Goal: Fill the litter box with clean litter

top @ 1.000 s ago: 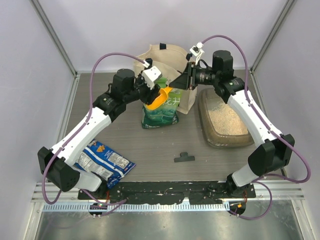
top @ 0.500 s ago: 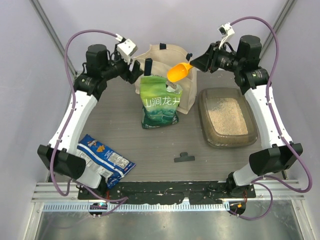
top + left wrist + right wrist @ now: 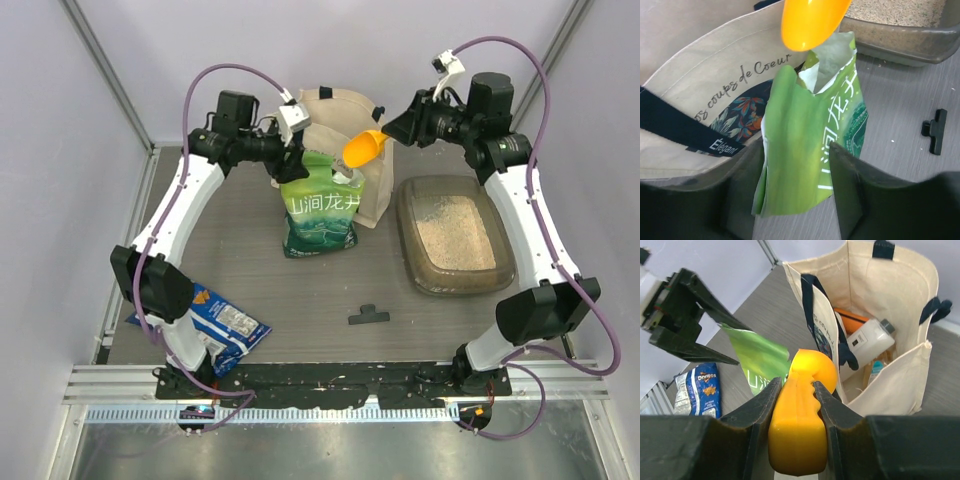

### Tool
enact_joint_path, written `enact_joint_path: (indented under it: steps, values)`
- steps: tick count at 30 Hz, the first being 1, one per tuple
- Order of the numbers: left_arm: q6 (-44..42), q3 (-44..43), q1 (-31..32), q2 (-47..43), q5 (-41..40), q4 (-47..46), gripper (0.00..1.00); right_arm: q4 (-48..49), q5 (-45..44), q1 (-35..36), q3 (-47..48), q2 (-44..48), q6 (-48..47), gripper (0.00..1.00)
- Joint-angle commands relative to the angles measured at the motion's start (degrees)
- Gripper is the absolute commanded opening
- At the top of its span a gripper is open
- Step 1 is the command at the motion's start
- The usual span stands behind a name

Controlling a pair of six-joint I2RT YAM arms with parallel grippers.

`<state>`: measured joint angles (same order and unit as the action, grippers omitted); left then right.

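The litter box (image 3: 410,252) lies at the right of the table, and a layer of pale clean litter (image 3: 450,232) covers its floor. From the left wrist view I see its near wall (image 3: 900,46) and the litter (image 3: 900,10). My right gripper (image 3: 395,133) (image 3: 797,385) is shut on the handle of an orange scoop (image 3: 362,147) (image 3: 797,440), held in the air over the green pouch (image 3: 320,205). What the scoop holds is hidden. My left gripper (image 3: 292,158) (image 3: 795,200) is open, its fingers on either side of the pouch's torn top (image 3: 795,145).
A cream tote bag (image 3: 330,105) (image 3: 900,295) with bottles inside stands behind the pouch. A blue snack bag (image 3: 215,322) lies at front left by the left arm's base. A black clip (image 3: 368,315) rests on the table in front of the pouch.
The right gripper lifted the scoop away from the pouch and up to the right. The left gripper swung away left, then came back to straddle the pouch's top.
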<state>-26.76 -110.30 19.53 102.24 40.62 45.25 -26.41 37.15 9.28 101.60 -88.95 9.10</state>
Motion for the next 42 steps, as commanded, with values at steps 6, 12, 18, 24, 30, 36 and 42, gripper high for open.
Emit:
enact_joint_path:
  steps: [6,12,18,24,30,36,42]
  values:
    - [-3.0,2.5,3.0,-3.1,2.2,3.1,0.27,-5.1,1.2,0.8,4.8,-4.3,0.0,0.01]
    - [0.3,6.1,3.4,-5.4,2.0,0.0,0.00,-8.6,3.7,0.8,8.7,-5.4,-3.7,0.01]
    - [8.2,9.0,3.4,-7.9,1.0,-7.2,0.00,-16.8,5.3,2.1,13.0,-6.9,-8.7,0.01]
    - [11.6,11.0,3.4,-9.7,0.5,-13.0,0.00,-20.1,0.5,4.5,12.5,-6.5,-14.6,0.01]
    - [12.9,10.0,3.4,-9.6,1.0,-13.1,0.00,-23.0,-3.1,7.0,12.9,-6.2,-20.3,0.01]
    - [16.1,10.2,3.4,-10.7,1.7,-14.4,0.00,-29.0,-5.8,9.8,14.9,-7.2,-24.4,0.01]
    - [20.4,16.2,4.2,-15.3,2.3,-17.3,0.00,-21.8,-21.7,13.9,5.3,-3.7,-16.5,0.01]
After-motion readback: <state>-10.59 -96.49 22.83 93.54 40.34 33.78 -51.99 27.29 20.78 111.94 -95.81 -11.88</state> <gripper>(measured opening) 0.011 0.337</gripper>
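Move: Just at the left hand's open, straddling fingers is the green litter bag's upper left corner, about 2 cm back, 2 cm right and 2 cm down; the bag's mouth is some 9 cm right, 2 cm ahead and 4 cm down. From the right hand, already holding the scoop, the mouth is roughly 12 cm left, 2 cm ahead and 14 cm down, the tote bag about 18 cm ahead, 14 cm left and 24 cm lower, the litter box about 16 cm right, level fore and aft, 36 cm lower. Pinching the green bag's upper left corner, the left fingers shut fully while that hand draws back some 3–4 cm and a little right, then keep their hold. The right hand, gripping the scoop, dips about 4 cm, rises most of that again, then comes back, left and down (about 7 cm lower overall), tipping its left side down some 20 degrees to bring the bowl to the mouth. ##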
